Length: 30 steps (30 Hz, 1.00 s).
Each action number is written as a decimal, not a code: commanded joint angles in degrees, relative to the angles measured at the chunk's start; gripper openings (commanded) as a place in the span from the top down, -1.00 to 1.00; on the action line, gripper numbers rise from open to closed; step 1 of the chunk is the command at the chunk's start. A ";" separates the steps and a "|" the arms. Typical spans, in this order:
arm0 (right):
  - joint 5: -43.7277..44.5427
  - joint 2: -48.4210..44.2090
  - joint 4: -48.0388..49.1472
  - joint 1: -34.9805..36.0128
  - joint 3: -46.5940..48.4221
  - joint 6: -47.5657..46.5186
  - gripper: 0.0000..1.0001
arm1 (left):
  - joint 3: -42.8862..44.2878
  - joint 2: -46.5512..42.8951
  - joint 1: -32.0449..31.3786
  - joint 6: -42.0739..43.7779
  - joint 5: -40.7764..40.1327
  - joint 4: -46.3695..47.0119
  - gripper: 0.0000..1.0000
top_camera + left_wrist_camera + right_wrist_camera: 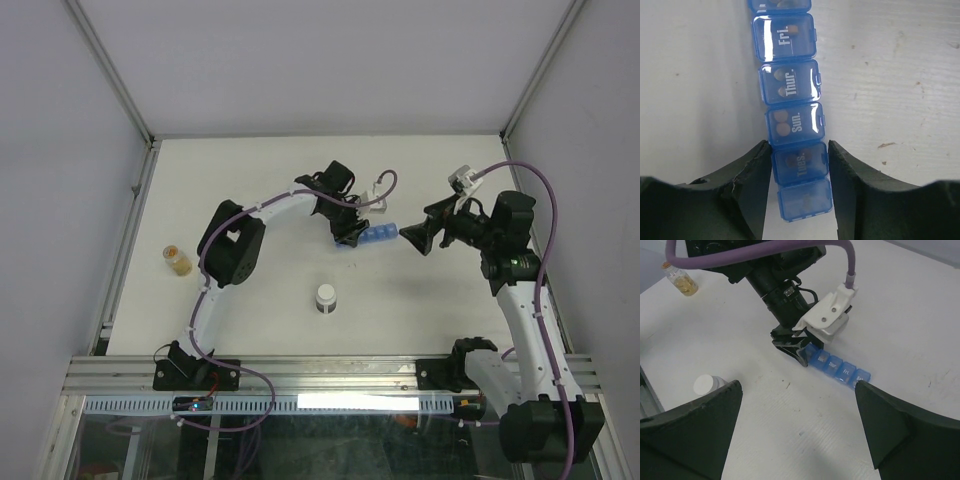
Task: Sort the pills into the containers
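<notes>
The containers (380,236) are a blue pill-organiser strip lying on the white table, lids shut. In the left wrist view the strip (792,120) runs away from the camera, with brown pills (782,123) showing through the "Sun." lid and others under the neighbouring lids. My left gripper (799,150) is opening around the strip at its "Tues." compartment, a finger at each side; in the top view this gripper (350,238) sits on the strip's left end. My right gripper (413,240) hovers open at the strip's right end, and its wrist view shows the jaws (799,384) wide apart above the table with the strip (840,369) just beyond them.
A small vial of amber pills (176,259) stands near the table's left edge and shows at the top left of the right wrist view (682,282). A white-capped vial (326,297) stands in front of the strip and shows beside my right gripper's left finger (705,384) in the right wrist view.
</notes>
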 commanded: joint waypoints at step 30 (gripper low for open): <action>-10.59 24.50 -38.95 3.06 11.32 -93.10 -0.95 | -66.23 -46.22 3.13 -20.16 -2.06 83.57 -0.98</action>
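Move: The pill organizer is between the left hand's fingertips at its second compartment from the left end, so its middle lies about 4 cm to the right and 1 cm ahead, nearly level in height. The white bottle is some 15 cm back and 6 cm left of that hand, and the glass jar about 42 cm left and 5 cm back. From the raised right hand the organizer is roughly 10 cm ahead, 11 cm left and 23 cm below; the bottle is about 6 cm back and 22 cm left. The left fingers let go of the pill organizer's sides, easing about 2 cm back and slightly right, then the hand climbs some 14 cm while drawing back and left, fingers spreading fully and swinging up from pointing down. The right hand, wide open, first drifts slightly right, then sinks about 7 cm towards the organizer, turning some 30 degrees counter-clockwise and tipping its fingers down. ##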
